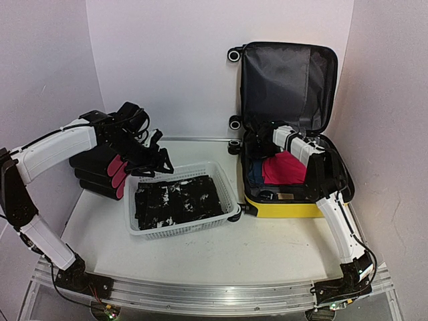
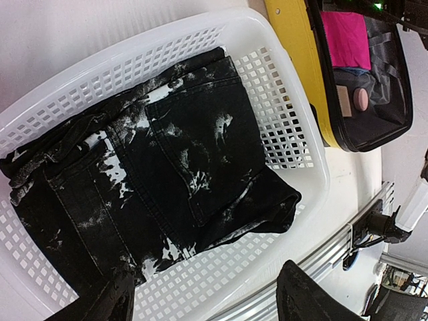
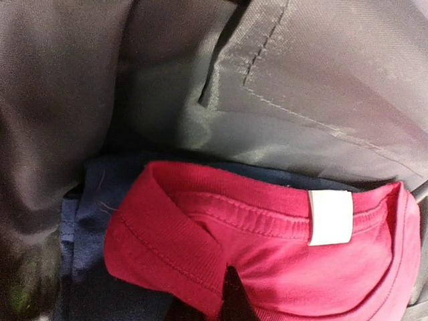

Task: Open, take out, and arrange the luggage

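Observation:
The yellow luggage [image 1: 281,208] lies open at the right with its grey-lined lid [image 1: 287,73] upright. Inside it are a red shirt [image 1: 284,168] and a navy garment [image 3: 87,221]. My right gripper [image 3: 227,297] reaches into the back of the case and is shut on the ribbed collar of the red shirt [image 3: 267,254], near its white label [image 3: 330,217]. My left gripper [image 1: 155,160] hovers open over the white basket [image 1: 180,231], holding nothing. Its dark fingers [image 2: 314,294] frame the basket's near edge.
Black-and-white jeans [image 2: 160,174] lie folded in the white mesh basket [image 2: 314,167]. A black case with pink round ends [image 1: 100,170] sits left of the basket under my left arm. The yellow shell [image 2: 294,47] stands close beside the basket. White walls close in on three sides.

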Action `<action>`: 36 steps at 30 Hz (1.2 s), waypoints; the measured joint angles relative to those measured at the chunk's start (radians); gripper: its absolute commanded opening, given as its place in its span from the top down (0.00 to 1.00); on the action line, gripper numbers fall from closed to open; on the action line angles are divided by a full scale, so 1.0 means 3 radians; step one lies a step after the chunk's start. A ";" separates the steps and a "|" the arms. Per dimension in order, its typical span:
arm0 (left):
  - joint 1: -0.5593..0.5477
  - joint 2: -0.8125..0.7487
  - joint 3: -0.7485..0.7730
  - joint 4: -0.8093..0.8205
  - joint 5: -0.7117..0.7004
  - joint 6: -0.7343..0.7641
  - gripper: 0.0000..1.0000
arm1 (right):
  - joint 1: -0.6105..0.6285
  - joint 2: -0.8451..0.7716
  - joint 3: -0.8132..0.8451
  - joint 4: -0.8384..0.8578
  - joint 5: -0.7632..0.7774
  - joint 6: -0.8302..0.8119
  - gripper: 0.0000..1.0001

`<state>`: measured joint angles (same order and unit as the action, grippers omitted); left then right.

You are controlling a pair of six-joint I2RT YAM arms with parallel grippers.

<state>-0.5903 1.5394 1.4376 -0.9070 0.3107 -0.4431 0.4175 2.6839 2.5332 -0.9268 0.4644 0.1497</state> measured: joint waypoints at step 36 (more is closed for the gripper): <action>0.0000 0.0462 0.0512 0.0001 0.0020 0.0081 0.27 | -0.0763 -0.2069 -0.2043 0.0496 -0.2883 0.0456 1.00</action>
<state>-0.5903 1.6779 1.5913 -0.9066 0.3168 -0.4187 0.1886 2.0632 1.9202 -0.7780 -0.4004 0.2867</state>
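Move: Held at its collar in the right fingers, the red shirt has its middle about 6 cm back and 5 cm to the right of the hand, over the navy cloth, some 8 cm back, 5 cm right and 3 cm lower. The tan box sits roughly 20 cm back and 3 cm right. The basket it is bound for lies around 38 cm left and 25 cm back; from the left hand, some 5 cm ahead, 6 cm right and 17 cm below. Lifting the red shirt by its collar, the right hand keeps its pinch and climbs about 13 cm, drawing back some 8 cm inside the open suitcase. As it goes, it rolls about 45 degrees, its left side rising so the fingers swing round from down-and-right to down-and-left. The open left hand eases about 4 cm forward and to the right over the basket, touching nothing. ##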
